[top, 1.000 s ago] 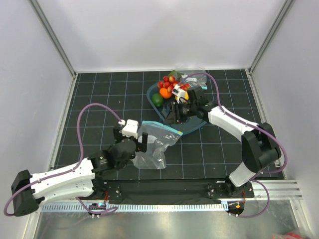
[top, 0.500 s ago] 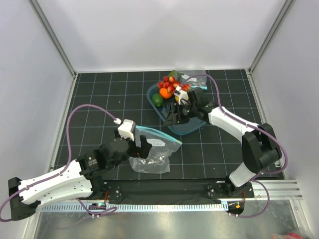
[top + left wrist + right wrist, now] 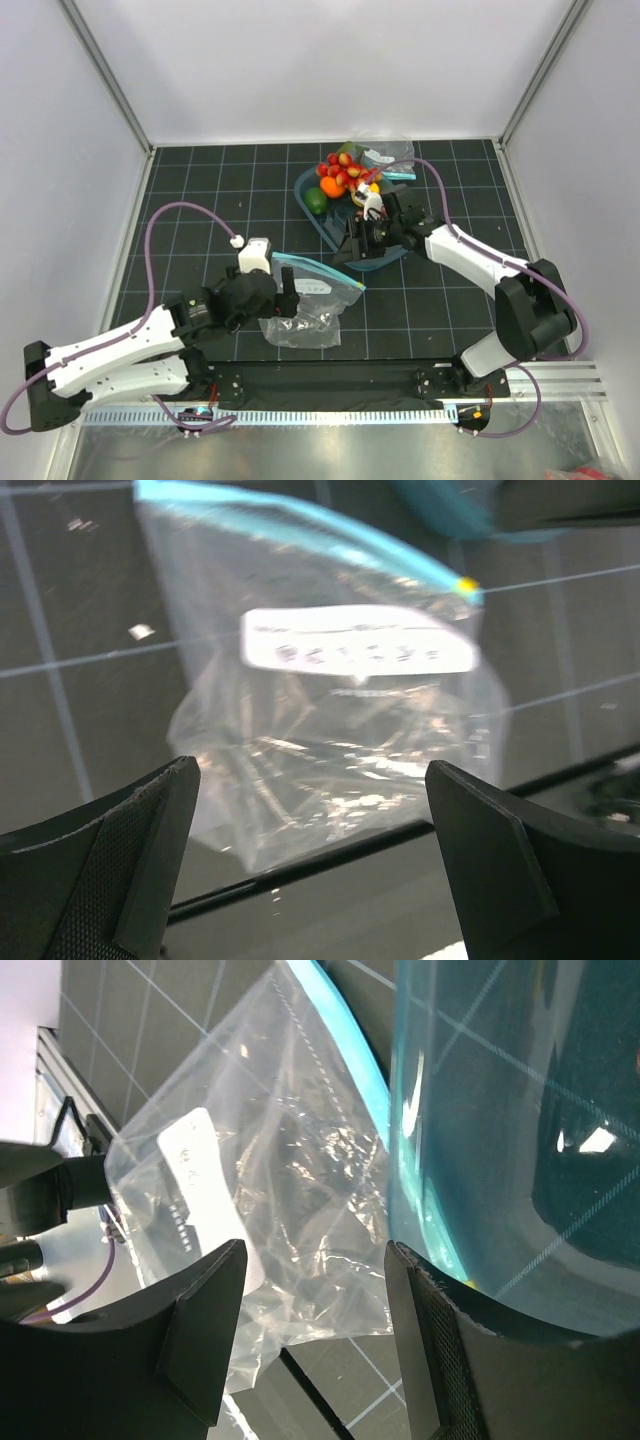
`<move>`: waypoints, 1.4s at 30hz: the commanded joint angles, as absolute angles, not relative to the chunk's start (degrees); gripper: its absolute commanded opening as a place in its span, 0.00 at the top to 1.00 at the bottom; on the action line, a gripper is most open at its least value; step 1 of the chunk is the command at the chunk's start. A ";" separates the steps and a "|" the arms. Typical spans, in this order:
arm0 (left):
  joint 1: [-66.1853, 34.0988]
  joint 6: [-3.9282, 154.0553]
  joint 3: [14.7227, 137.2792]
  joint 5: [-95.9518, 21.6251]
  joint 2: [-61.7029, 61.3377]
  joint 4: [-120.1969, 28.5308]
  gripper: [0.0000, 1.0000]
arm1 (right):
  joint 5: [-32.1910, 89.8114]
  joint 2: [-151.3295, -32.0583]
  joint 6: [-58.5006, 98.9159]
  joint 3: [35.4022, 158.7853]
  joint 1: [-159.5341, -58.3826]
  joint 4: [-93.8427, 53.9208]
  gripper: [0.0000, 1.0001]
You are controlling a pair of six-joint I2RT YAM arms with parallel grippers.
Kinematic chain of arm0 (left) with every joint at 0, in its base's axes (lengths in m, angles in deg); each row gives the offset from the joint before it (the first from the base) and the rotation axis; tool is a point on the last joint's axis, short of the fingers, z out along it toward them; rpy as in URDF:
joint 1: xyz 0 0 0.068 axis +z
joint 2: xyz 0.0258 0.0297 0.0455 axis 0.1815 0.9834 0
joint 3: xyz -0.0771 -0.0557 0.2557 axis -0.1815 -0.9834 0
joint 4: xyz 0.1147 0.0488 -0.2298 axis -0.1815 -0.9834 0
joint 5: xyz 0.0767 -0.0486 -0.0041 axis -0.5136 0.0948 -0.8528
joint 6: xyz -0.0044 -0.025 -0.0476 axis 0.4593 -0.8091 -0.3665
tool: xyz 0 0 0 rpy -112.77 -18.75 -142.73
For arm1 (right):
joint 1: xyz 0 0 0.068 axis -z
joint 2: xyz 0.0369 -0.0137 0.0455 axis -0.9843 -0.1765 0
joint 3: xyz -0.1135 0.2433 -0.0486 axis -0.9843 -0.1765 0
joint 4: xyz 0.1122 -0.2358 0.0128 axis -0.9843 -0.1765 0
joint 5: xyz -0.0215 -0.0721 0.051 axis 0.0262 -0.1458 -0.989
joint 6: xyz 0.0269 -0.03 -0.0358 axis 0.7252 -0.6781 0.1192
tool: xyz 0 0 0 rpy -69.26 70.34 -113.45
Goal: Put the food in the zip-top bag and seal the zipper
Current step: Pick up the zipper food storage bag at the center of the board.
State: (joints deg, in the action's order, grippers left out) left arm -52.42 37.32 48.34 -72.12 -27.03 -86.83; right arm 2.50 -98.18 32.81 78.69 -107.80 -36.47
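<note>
The large clear zip-top bag point(image 3: 312, 312) lies crumpled on the black mat, white label point(image 3: 360, 640) facing up. Its teal zipper point(image 3: 320, 268) runs along the far edge. My left gripper point(image 3: 288, 300) hovers over the bag's left part, open and empty, its fingers point(image 3: 110, 860) straddling the bag's near edge. My right gripper point(image 3: 349, 246) is open and empty at the near rim of the teal tub point(image 3: 385, 258), pointed at the bag point(image 3: 280, 1180). The food lies in the tub's far part: red strawberries point(image 3: 340, 170), an orange point(image 3: 330, 186), a green lime point(image 3: 315, 201). I do not see the grapes.
A smaller clear bag with a teal strip point(image 3: 392, 160) lies behind the tub at the back. White walls close in the mat on three sides. The arms' base rail point(image 3: 330, 380) runs along the near edge, just below the bag.
The bag has shifted toward the near edge with my left gripper and now lies flatter. My right gripper has barely moved and is still at the tub's near rim.
</note>
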 commanded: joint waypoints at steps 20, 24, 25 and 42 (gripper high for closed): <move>-47.29 51.46 40.31 -68.55 -38.91 -76.61 1.00 | 2.18 -90.42 32.38 76.48 -108.04 -34.22 0.34; -47.38 58.69 35.84 -61.00 -47.88 -70.71 1.00 | 0.24 -90.33 32.29 76.66 -108.04 -34.48 0.30; -47.38 61.04 34.87 -59.07 -49.64 -69.31 1.00 | -0.19 -89.98 32.29 76.31 -107.96 -34.13 0.29; -47.38 68.09 45.23 -40.07 -47.39 -65.87 1.00 | 8.31 -78.21 31.76 74.28 -106.47 -31.14 0.10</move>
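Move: The zipper bag lies flat with its middle roughly 5 cm to the left hand's right, about 1 cm nearer the base and 6 cm below it. The bag's blue zipper runs about 5 cm ahead of that hand and 7 cm to its right. The food bin's middle is some 19 cm ahead and 16 cm right, the avocado in it about 21 cm ahead and 6 cm right. For the right hand the bag's middle is about 12 cm back and 8 cm left, 2 cm lower. The left fingers pinch the bag's body below the label, after sinking nearly 6 cm and easing slightly left wide open. Shut, they lift it some 15 cm, drawing back about 5 cm late on, while the wrist tips up and turns clockwise about 30 degrees. The right hand rises about 7 cm and spreads its fingers wider by the zipper's yellow end. ##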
